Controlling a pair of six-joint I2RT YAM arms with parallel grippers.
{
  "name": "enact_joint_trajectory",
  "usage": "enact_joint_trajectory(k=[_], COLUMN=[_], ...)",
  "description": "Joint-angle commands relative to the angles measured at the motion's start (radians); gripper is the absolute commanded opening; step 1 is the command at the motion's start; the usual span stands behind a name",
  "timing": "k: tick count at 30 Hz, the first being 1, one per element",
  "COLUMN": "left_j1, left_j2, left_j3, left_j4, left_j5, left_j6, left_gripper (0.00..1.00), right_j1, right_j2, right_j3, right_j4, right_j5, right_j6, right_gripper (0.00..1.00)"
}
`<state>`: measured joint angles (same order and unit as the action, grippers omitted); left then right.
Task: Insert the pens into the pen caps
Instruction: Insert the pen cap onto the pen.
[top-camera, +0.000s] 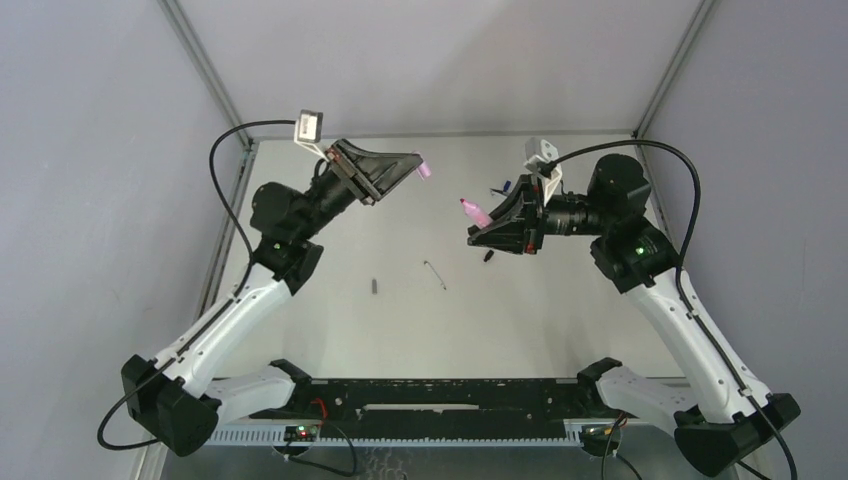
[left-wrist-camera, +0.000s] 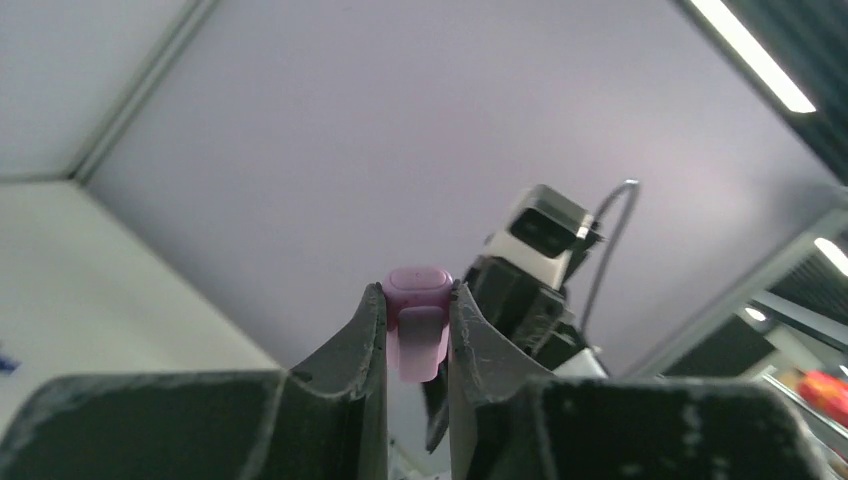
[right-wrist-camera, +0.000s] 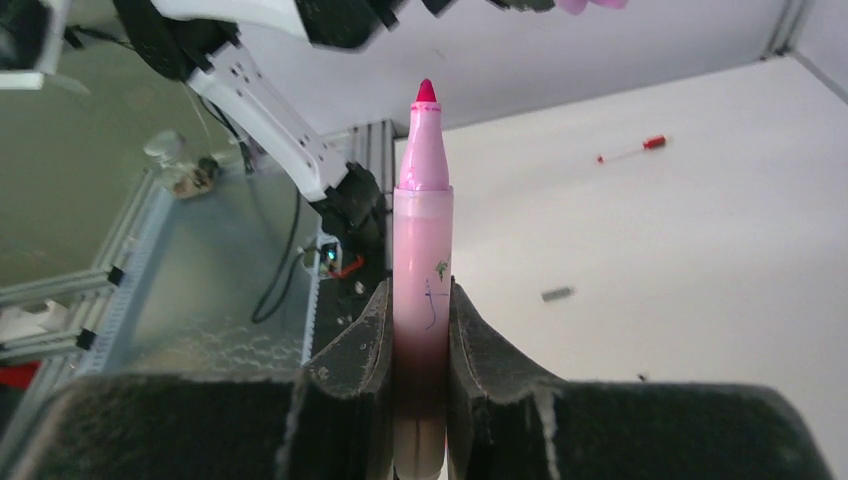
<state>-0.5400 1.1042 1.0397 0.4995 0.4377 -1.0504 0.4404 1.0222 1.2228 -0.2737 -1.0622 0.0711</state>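
My left gripper (top-camera: 412, 167) is raised over the back middle of the table and is shut on a short pink pen cap (top-camera: 425, 170). In the left wrist view the pink cap (left-wrist-camera: 418, 298) is pinched at the very fingertips (left-wrist-camera: 372, 330). My right gripper (top-camera: 480, 228) is shut on the thick pink marker (top-camera: 475, 212), whose tip points up-left toward the cap across a short gap. From the right wrist the marker (right-wrist-camera: 422, 240) stands upright between the jaws with its red tip bare, and the cap (right-wrist-camera: 590, 4) shows at the top edge.
On the table lie a small grey cap (top-camera: 374, 286), a thin stick pen (top-camera: 435, 273), a blue piece (top-camera: 507, 186) behind the right gripper and a dark piece (top-camera: 489, 255) below it. The right wrist view shows a red-ended thin pen (right-wrist-camera: 632, 150) and the grey cap (right-wrist-camera: 558, 294).
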Motion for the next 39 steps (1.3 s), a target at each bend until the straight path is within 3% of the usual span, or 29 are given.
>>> enact_joint_trajectory(k=[1, 6, 14, 17, 19, 21, 23, 29, 39], left_j1=[0.003, 0.003, -0.005, -0.016, -0.017, -0.015, -0.014, -0.009, -0.012], left_j2=[0.003, 0.036, 0.038, 0.037, 0.051, 0.08, 0.119, 0.184, 0.182], left_j3=[-0.055, -0.059, -0.082, -0.092, -0.094, -0.086, -0.064, 0.044, 0.153], left_j4=[0.41, 0.597, 0.57, 0.582, 0.653, 0.776, 0.929, 0.957, 0.962], left_j5=[0.079, 0.118, 0.04, 0.053, 0.086, 0.133, 0.216, 0.446, 0.498], left_j6=[-0.157, -0.234, -0.265, -0.241, -0.244, -0.27, -0.301, -0.335, -0.345], left_gripper=[0.0, 0.0, 0.0, 0.0, 0.0, 0.01, 0.02, 0.0, 0.0], right_j1=[0.05, 0.115, 0.162, 0.157, 0.154, 0.182, 0.214, 0.267, 0.29], right_j2=[0.005, -0.001, -0.013, -0.006, 0.003, 0.005, 0.009, 0.021, 0.022], right_j3=[0.03, 0.029, 0.046, 0.045, 0.044, 0.033, 0.032, 0.023, -0.019], right_j4=[0.204, 0.211, 0.102, 0.13, 0.193, 0.258, 0.264, 0.327, 0.455], right_j5=[0.0, 0.117, 0.387, 0.27, 0.081, 0.004, -0.012, -0.07, -0.066], right_j6=[0.21, 0.162, -0.023, -0.011, 0.045, 0.106, 0.118, 0.172, 0.323], right_gripper=[0.0, 0.0, 0.0, 0.0, 0.0, 0.0, 0.0, 0.0, 0.0])
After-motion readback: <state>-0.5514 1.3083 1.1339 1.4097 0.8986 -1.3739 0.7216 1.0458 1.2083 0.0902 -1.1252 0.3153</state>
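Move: The left hand holds the pink cap and the right holds the pink pen, tip upwards. From the left hand, the pen tip lies about 8 cm right, 6 cm back and 2 cm lower; the thin white pen is on the table, some 42 cm below, 5 cm ahead and 3 cm right. From the right hand, the pink cap is about 8 cm ahead, 9 cm left and 5 cm higher. Both hands draw back, left some 11 cm tilting upward, right 8 cm and leftward, bringing cap towards pen. ##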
